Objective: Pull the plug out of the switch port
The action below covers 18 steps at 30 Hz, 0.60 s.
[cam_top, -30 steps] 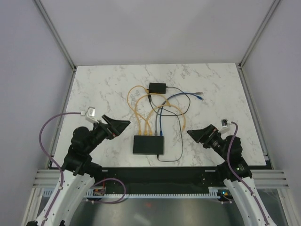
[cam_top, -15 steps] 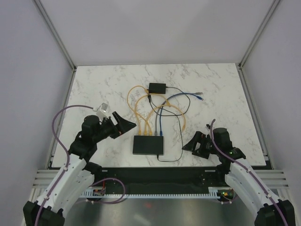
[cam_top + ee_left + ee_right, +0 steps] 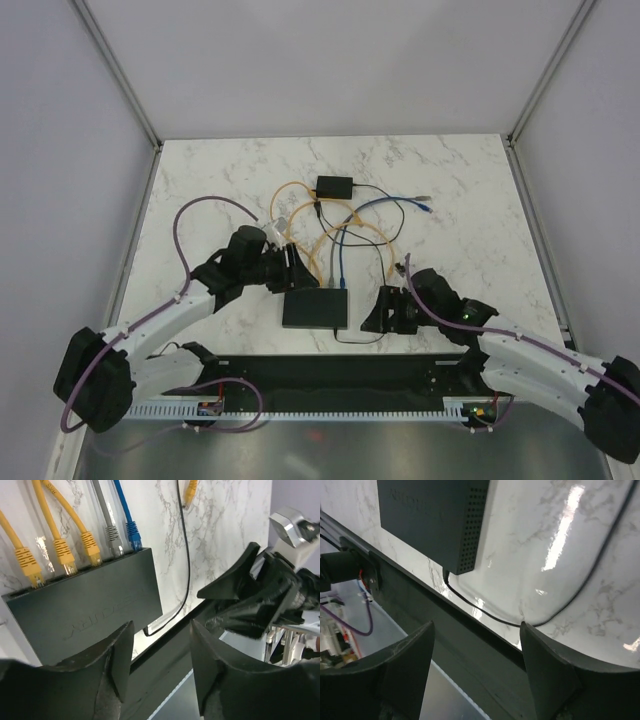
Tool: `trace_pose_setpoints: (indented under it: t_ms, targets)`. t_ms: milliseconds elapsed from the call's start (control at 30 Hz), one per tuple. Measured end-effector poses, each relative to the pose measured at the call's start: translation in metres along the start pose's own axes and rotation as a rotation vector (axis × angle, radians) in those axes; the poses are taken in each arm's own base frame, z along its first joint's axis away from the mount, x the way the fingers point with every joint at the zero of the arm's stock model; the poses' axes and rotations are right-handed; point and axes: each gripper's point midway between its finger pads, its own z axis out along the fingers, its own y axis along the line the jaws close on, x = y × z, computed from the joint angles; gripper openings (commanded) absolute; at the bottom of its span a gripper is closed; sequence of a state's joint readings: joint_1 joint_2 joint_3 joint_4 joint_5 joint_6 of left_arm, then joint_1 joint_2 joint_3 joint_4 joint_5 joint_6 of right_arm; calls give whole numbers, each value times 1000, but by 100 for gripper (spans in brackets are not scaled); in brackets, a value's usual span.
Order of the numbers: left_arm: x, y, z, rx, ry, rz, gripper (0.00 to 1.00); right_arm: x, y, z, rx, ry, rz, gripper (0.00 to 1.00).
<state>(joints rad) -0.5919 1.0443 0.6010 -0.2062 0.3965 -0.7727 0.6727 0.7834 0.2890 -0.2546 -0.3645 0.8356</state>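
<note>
The switch is a flat black box lying near the table's front edge. Along its far edge sit three yellow plugs, a grey plug and a blue plug, all in their ports. My left gripper hovers just left of the plug row and above the switch's left end. It is open, with nothing between its fingers. My right gripper stands open, low by the switch's vented right end, holding nothing.
A smaller black box with thin leads lies at the back. Yellow, grey and blue cables loop between it and the switch. A loose yellow plug and a loose blue plug lie to the right. A thin black lead runs along the table's front edge.
Both arms have swung inward and down from the table's sides to the switch. The left gripper now sits by the plugs, the right by the switch's right end. Both jaws have narrowed somewhat.
</note>
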Motion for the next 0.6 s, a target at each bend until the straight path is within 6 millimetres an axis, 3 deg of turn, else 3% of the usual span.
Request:
trace_pose_setpoints:
  t_ms: [133, 200, 267, 467, 600]
  targets:
    - [1, 3, 17, -16, 71, 30, 42, 3, 34, 11, 19, -8, -118, 73]
    - [4, 4, 28, -14, 122, 44, 28, 2, 50, 15, -1, -36, -152, 68]
    - [9, 7, 38, -15, 167, 57, 23, 6, 58, 23, -6, -46, -170, 63]
    - [30, 17, 53, -44, 252, 84, 18, 27, 47, 45, 80, -36, -213, 58]
    - [45, 10, 59, -35, 289, 117, 12, 24, 54, 51, 71, -80, -214, 54]
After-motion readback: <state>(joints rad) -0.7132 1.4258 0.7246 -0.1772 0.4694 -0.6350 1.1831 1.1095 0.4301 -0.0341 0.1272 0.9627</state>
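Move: The left hand, aimed at the switch, has the switch's middle about 2 cm to its right, 2 cm back and 10 cm below; the blue plug is some 9 cm right and 4 cm ahead, the grey plug 6 cm right and 4 cm ahead. From the right hand, the black power plug at the switch's near edge lies about 10 cm left, 3 cm back and 4 cm below, with the switch's middle about 15 cm left and 2 cm ahead. The left hand sinks about 6 cm towards the top of the switch while drifting some 4.5 cm right, first easing forward and then back, its fingers closing from half open to nearly shut on nothing and the wrist turning some 15 degrees clockwise. Meanwhile the right hand sweeps about 7.5 cm left towards the black power plug at the switch's near edge, arching up a couple of centimetres and back down on the way, and narrows its still open fingers without yet taking the plug. ##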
